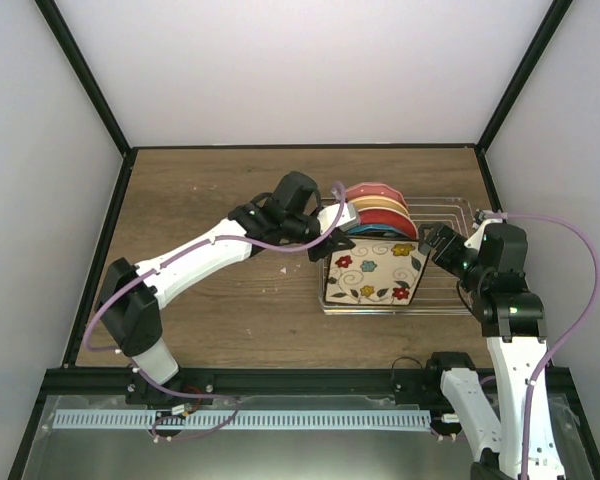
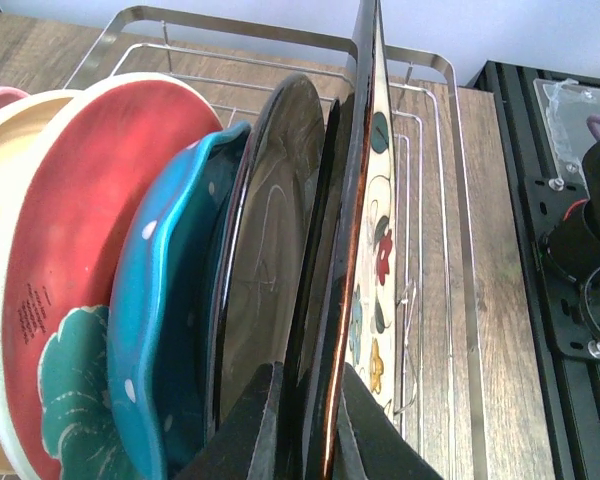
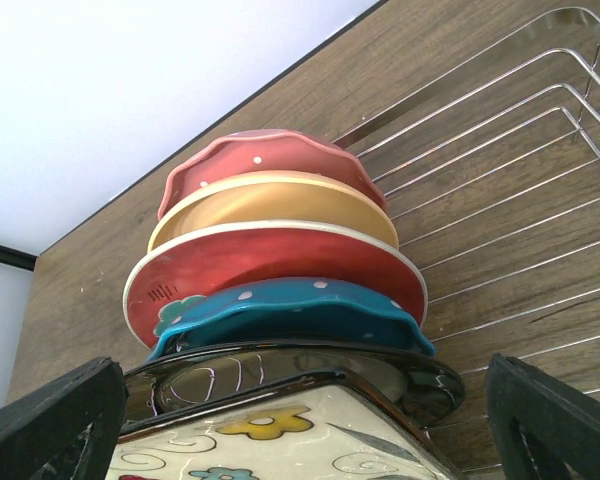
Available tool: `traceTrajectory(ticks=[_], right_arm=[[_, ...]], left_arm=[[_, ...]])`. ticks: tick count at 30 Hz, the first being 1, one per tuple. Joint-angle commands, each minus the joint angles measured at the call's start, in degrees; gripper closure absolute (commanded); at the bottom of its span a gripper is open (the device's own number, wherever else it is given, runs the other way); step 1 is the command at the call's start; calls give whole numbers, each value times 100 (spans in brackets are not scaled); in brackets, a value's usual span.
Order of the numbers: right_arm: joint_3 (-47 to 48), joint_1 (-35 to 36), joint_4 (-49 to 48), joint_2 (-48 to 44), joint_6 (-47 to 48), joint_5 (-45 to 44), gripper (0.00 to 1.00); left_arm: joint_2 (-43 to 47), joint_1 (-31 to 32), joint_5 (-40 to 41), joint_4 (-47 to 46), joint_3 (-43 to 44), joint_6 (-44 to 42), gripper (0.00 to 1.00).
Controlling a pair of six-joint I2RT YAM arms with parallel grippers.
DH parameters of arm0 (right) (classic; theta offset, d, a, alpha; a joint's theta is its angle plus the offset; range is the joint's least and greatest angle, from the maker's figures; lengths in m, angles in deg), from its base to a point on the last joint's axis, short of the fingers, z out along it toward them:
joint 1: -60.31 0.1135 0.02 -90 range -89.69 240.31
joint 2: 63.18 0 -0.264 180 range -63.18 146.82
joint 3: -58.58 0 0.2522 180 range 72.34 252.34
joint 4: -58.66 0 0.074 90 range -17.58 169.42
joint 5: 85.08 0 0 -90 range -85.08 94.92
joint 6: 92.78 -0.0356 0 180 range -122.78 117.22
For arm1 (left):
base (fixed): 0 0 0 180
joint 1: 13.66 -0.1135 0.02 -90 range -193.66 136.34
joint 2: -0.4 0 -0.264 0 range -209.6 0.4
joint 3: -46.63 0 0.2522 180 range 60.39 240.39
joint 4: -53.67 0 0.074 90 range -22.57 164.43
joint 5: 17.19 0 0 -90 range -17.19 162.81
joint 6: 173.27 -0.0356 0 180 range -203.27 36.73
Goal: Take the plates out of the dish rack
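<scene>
The dish rack (image 1: 450, 308) holds a row of plates on edge: pink-red scalloped (image 3: 270, 150), orange-yellow (image 3: 270, 200), red with a teal flower (image 3: 270, 262), teal polka-dot (image 3: 295, 312), and a dark glossy one (image 3: 280, 372). The square cream floral plate (image 1: 375, 272) leans at the near end of the row. My left gripper (image 2: 310, 372) is shut on this square plate's upper edge (image 2: 365, 150), one finger (image 2: 242, 430) behind it and one in front. My right gripper (image 3: 302, 365) hangs open over the rack's right side (image 1: 436, 243), touching nothing.
The rack's right half (image 3: 520, 150) is bare wire over the wooden table (image 1: 200, 190). White walls close in the table at the back and both sides. A black frame rail (image 1: 280, 382) runs along the near edge.
</scene>
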Motion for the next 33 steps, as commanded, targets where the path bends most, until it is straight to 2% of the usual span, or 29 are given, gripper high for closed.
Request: traceTrajectory(ticks=[1,14,23,28,33], right_arm=[[87,40,21,-60,-75,-105,0],[327,40,-136,-576,-356,-773,0],[507,40,-315,-996,-415,-1187,0],[518,40,-476,-1237,-411,-1370,0],[510,40,-508,-1255,-375,-1415,0]], left_arm=[[505,25,-857,-580,576,416,96],[667,-82,-1058,-717,1144,1084,96],[891,-224,-1156,-499,1221,1361,96],[1011,-556,-1090,-660,1258,1834,96],[991,-1254,-1379,-1051,1556,2783,96]])
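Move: The left gripper already holds the square flowered plate by its upper left edge, slightly raised in the rack; the plate's middle lies about 10 cm to the right, 6 cm below and 2 cm back. Beyond it, about 10 cm to the right and 8 cm down, stand the dark oval plate (2 cm ahead), the blue plate (5 cm) and the red one (8 cm). From the right hand, the square plate's middle is about 11 cm left, 3 cm back and 10 cm down. Keep the left gripper pinched on the square plate's left edge and lift about 10 cm, up out of the rack, rolling some 10 degrees so the plate's right side rises; finish by veering a little left and forward. Meanwhile draw the open, empty right gripper away, up about 8 cm, back and to the right, tipping its fingers upward. ##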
